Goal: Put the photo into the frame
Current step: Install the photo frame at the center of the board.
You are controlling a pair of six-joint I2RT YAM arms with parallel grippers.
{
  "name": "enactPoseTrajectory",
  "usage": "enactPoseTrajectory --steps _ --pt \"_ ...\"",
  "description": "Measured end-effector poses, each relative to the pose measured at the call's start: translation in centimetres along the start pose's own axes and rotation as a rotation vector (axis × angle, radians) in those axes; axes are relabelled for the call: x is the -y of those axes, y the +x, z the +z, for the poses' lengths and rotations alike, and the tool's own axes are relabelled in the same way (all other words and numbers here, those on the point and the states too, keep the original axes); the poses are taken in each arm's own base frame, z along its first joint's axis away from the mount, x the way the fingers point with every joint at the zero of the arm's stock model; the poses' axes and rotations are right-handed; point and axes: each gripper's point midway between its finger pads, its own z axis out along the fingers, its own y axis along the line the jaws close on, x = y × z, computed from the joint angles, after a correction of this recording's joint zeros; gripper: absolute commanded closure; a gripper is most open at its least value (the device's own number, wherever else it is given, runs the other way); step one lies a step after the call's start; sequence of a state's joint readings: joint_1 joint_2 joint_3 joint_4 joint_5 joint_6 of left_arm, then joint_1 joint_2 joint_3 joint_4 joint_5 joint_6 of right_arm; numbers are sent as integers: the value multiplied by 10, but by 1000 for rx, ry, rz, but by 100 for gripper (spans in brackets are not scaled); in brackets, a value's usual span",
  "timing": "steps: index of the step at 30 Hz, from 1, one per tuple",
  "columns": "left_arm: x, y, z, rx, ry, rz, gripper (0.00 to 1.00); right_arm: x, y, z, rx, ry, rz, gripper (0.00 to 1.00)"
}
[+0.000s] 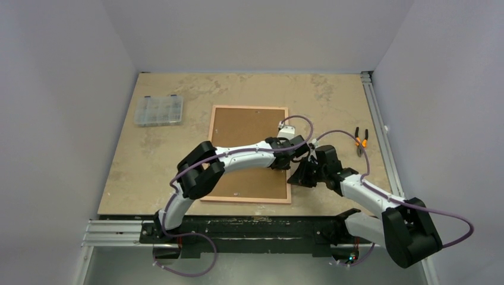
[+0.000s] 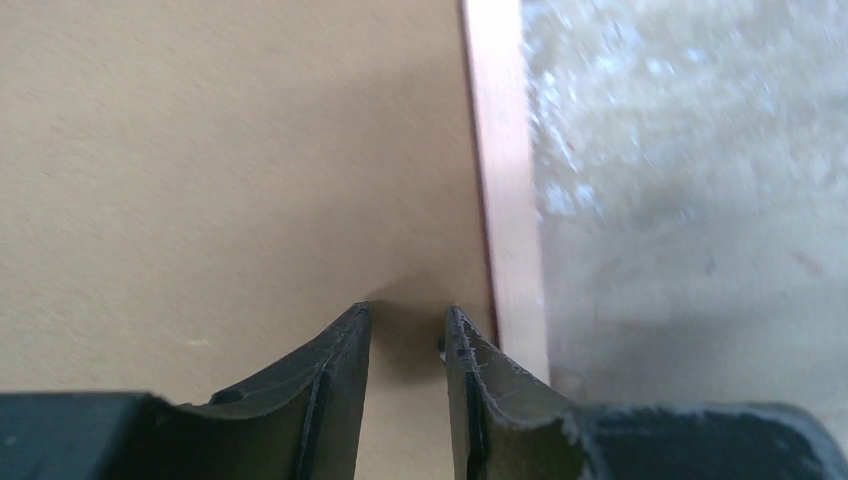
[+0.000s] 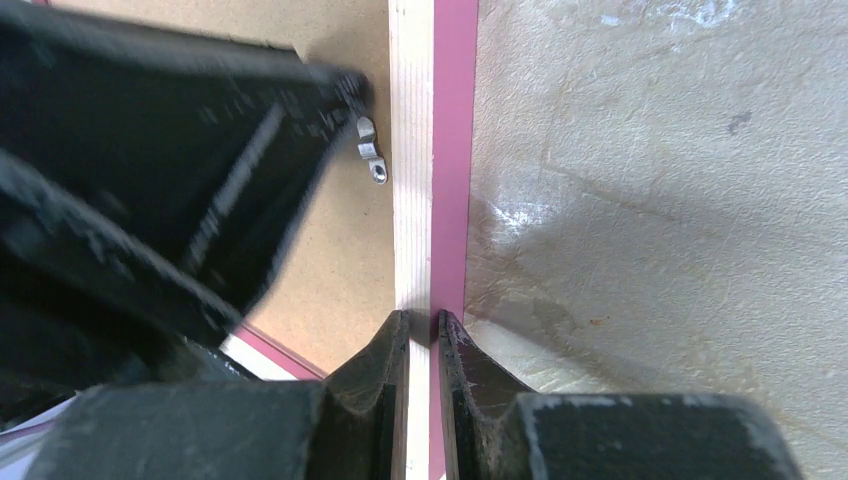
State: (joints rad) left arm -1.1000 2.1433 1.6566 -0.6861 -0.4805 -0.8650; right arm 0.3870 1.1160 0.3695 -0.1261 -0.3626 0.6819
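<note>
The frame (image 1: pixel 249 107) lies face down on the table with a plain brown backing board (image 1: pixel 246 127) filling it. The photo is hidden. My left gripper (image 1: pixel 284 162) points down at the board just inside the right rail. In the left wrist view its jaws (image 2: pixel 407 315) stand a narrow gap apart over the board (image 2: pixel 200 150), beside the rail (image 2: pixel 510 200), with only bare board between them. My right gripper (image 1: pixel 293 177) is nearly shut, with its fingertips against the frame's right rail.
A small metal turn clip (image 3: pixel 371 150) sits on the board by the left gripper's fingertip. A clear plastic parts box (image 1: pixel 158 110) stands at the back left. Orange-handled pliers (image 1: pixel 360 141) lie to the right of the frame. Walls enclose the table on three sides.
</note>
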Motion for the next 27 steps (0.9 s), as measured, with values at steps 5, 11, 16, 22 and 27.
enactPoseTrajectory --steps 5,11,16,22,27 --pt "-18 -19 15 18 -27 -94 66 0 0 0 -1 7 -2 100" --pt "-20 -27 14 44 21 -138 58 -1 -1 0 1 7 -6 100" --pt "-35 -16 -8 30 110 -157 51 -3 -1 -3 0 18 -21 79" --pt "-73 -43 -38 52 261 -282 42 -7 -5 -3 -30 39 -25 60" --pt "-79 -79 -48 96 340 -286 35 -19 -23 4 -31 40 -31 53"
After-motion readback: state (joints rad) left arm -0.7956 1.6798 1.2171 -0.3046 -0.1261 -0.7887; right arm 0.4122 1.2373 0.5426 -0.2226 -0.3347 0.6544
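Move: The left fingertips are down on the board, with the small metal clip about 1 cm to their right and 1 cm back. The frame's right rail is some 3 cm to the right, level with them, and the far clip is about 12 cm ahead and 1 cm right. The right fingers are already closed around that rail; from them the nearer clip is about 4 cm ahead and 2 cm left. The right fingers keep their pinch on the rail at first, then open and come free, rising about 1.5 cm and edging some 2 cm forward towards the nearer clip. The left hand skims 3.5 cm forward along the board inside the rail and draws back. It then lifts away about 8.5 cm, going left over the board and forward again, fingers spreading while it rolls some 25 degrees, left side down. ##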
